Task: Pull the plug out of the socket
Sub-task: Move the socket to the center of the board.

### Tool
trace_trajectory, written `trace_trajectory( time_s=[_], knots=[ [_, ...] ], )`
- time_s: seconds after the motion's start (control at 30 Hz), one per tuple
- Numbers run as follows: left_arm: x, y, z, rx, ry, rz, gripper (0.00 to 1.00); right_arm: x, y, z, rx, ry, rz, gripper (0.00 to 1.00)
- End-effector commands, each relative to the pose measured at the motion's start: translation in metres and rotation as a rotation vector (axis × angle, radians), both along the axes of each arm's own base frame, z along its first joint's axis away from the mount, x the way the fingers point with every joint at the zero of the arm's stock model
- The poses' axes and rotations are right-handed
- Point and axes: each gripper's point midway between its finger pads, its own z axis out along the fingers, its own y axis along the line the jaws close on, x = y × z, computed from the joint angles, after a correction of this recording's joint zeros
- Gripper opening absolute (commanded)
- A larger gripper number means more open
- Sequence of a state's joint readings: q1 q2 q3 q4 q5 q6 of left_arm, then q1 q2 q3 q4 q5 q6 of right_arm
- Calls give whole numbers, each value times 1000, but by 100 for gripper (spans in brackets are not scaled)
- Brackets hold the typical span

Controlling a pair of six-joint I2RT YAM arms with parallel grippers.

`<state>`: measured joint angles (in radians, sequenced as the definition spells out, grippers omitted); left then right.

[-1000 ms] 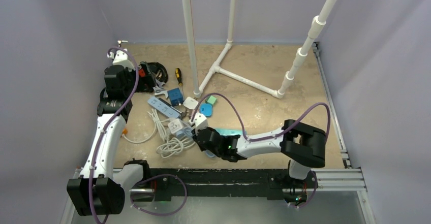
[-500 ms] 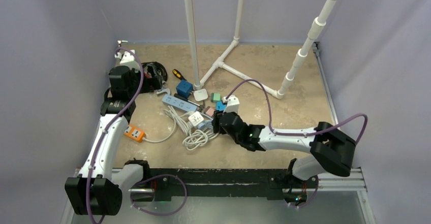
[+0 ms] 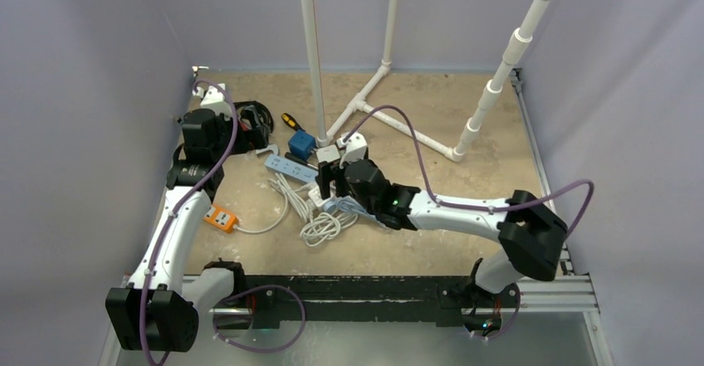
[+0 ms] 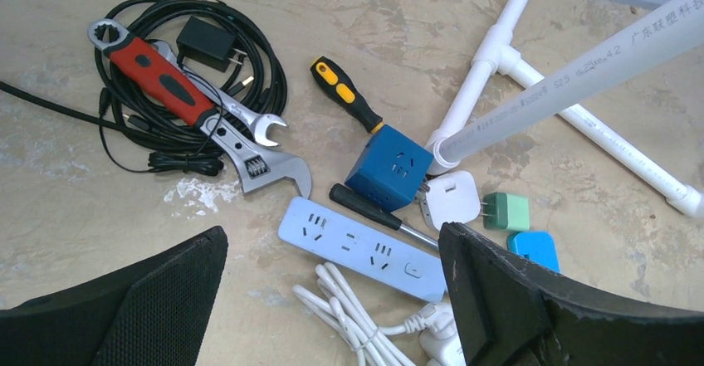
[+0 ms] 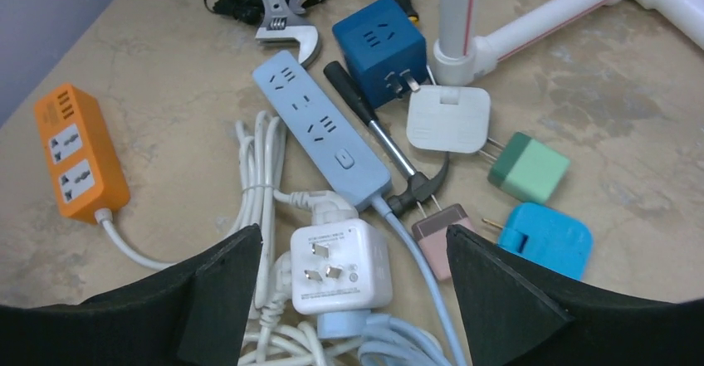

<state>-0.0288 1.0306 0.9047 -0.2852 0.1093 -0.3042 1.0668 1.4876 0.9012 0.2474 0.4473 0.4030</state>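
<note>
A white cube socket [image 5: 339, 266] lies prongs-up on the table among cords. A light-blue plug [image 5: 344, 324] sits in its near side, and a white plug [image 5: 328, 207] is at its far side. My right gripper [image 5: 353, 233] hangs open just above the cube, one finger on either side and neither touching it. From above, the right gripper [image 3: 330, 183] is over the cord pile. My left gripper [image 4: 330, 241] is open and holds nothing; it hovers near a light-blue power strip [image 4: 365, 250], over the tools at the left.
An orange power strip [image 5: 80, 154] lies to the left, and a dark blue cube socket [image 5: 382, 38] behind. Loose white [image 5: 448, 119], green [image 5: 527, 167], pink [image 5: 444, 225] and blue [image 5: 548, 237] adapters lie to the right. Wrench [image 4: 166, 84], screwdriver [image 4: 344, 92], black cable coil [image 4: 249, 59] and a PVC pipe frame [image 3: 390, 125] stand at the back.
My right gripper has opened from nearly shut and swung back over the white cube. The pile of strips and cords shifted right, and the orange strip came into view.
</note>
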Motion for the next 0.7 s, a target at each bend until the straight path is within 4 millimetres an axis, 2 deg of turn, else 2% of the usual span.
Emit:
trace_trajectory(
  time_s=[0.0,0.2,0.4,0.67],
  knots=[
    [5,-8,6,-26,-29,-24,97,9,28,-9,-85,-42,80,84],
    [7,-9,4,-30,-20,-29,97,16,46,-34,-148,-19,98,86],
    [8,-9,3,-30,-19,-29,97,17,56,-50,-160,1,115,88],
    [8,-9,2,-31,-14,-31,97,9,73,-74,-200,25,115,88]
  ],
)
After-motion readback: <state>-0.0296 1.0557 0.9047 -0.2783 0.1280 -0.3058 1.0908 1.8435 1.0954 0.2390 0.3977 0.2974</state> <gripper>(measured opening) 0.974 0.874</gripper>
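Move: The white socket that the right hand is going for lies about 4 cm to its left, 1 cm ahead and some 10 cm below. Of its neighbours, the white cord bundle is about 5 cm left of it and 1 cm farther out, the power strip about 7 cm left and 7 cm farther out, the pink plug about 5 cm right and 4 cm farther out. From the left hand the socket lies roughly 13 cm right, 5 cm back and 16 cm below. The right hand sinks about 8 cm and shifts some 5 cm left towards the white socket, fingers staying open. ##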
